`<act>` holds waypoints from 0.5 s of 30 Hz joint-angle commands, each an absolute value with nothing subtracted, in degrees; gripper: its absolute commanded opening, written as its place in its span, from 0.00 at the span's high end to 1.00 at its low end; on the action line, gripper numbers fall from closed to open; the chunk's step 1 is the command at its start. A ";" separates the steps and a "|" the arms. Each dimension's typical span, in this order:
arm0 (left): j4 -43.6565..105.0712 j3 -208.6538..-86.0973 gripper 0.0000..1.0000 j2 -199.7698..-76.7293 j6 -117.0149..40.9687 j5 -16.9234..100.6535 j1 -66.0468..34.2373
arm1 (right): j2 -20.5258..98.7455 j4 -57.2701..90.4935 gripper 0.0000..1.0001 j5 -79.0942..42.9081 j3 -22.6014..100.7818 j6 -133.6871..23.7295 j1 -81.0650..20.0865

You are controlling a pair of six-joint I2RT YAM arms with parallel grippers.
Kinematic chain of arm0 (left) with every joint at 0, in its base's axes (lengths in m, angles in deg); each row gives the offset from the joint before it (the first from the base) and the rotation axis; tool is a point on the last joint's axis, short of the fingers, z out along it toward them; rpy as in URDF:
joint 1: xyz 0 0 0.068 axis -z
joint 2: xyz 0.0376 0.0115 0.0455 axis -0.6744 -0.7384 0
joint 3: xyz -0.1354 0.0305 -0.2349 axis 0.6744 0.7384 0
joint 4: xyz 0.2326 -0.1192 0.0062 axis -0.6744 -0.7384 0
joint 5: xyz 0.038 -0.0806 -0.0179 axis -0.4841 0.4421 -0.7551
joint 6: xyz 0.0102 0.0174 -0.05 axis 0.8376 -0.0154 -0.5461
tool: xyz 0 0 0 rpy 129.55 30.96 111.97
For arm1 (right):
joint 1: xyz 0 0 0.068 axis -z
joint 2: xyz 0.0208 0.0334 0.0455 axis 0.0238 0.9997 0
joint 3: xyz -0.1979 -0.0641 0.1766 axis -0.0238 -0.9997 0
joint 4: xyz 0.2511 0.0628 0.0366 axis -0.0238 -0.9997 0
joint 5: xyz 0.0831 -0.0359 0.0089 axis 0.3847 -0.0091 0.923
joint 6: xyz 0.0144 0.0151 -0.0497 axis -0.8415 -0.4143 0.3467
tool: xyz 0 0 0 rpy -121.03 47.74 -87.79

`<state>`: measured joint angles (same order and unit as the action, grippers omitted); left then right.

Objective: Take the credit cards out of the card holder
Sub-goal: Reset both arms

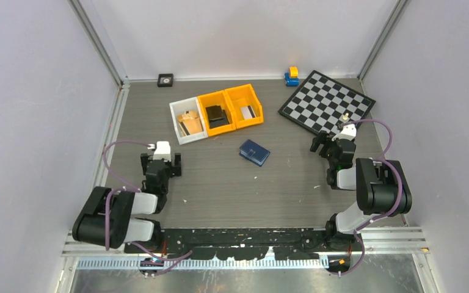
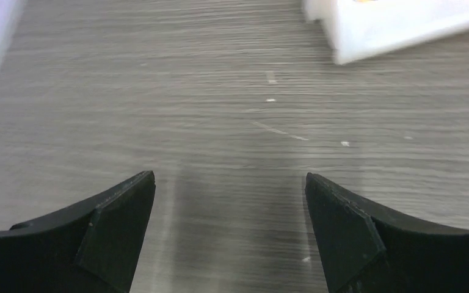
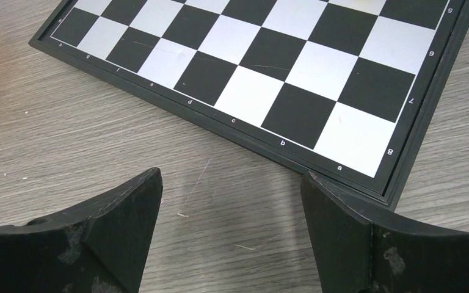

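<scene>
The card holder (image 1: 254, 152) is a small navy wallet lying folded shut on the grey table, a little right of centre. The credit cards are hidden; none shows at the holder. My left gripper (image 1: 160, 162) hovers low at the left, well apart from the holder, and is open; in the left wrist view the left gripper (image 2: 230, 183) has only bare table between its fingers. My right gripper (image 1: 322, 145) is to the right of the holder, by the chessboard's near corner. It is open too, and the right gripper (image 3: 232, 180) holds nothing.
Behind the holder stand a white bin (image 1: 177, 122) with tan and dark items, an orange bin (image 1: 206, 101) with a black block, and another orange bin (image 1: 244, 93) with a pale flat piece. A chessboard (image 1: 327, 101) lies back right. A blue-yellow toy (image 1: 291, 76) sits at the back wall.
</scene>
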<state>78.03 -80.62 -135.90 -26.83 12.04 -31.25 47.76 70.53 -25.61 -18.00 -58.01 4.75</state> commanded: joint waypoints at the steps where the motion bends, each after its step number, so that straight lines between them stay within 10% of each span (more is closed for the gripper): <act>1: 85.76 -87.64 0.06 -140.36 -20.82 25.48 -31.83 | 46.99 72.14 0.12 -25.56 -16.48 -57.53 4.63; 15: 86.71 -94.06 0.00 -151.70 -24.40 19.70 -34.53 | 46.98 72.14 0.11 -25.56 -16.50 -57.54 4.62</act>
<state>86.36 -91.81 -152.29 -23.31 21.18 -33.78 47.76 70.18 -25.61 -17.98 -58.01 4.75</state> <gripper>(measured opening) 0.995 0.887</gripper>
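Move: The closed card holder lies roughly 38 cm to the right of my left hand and 4 cm farther out, on the table some 5 cm lower. The white tray's middle is about 17 cm ahead and 10 cm to the right, with the middle yellow bin some 21 cm ahead and 22 cm right of that hand. From my right hand the card holder lies about 30 cm to the left and 3 cm back. I carry my empty left hand about 6 cm forward and 2 cm to the right, low over bare table towards the near end of the white tray, dipping about a centimetre at first and then coming back up. Early on the hand swings some 10 degrees clockwise; its fingers stay wide open and touch nothing. ##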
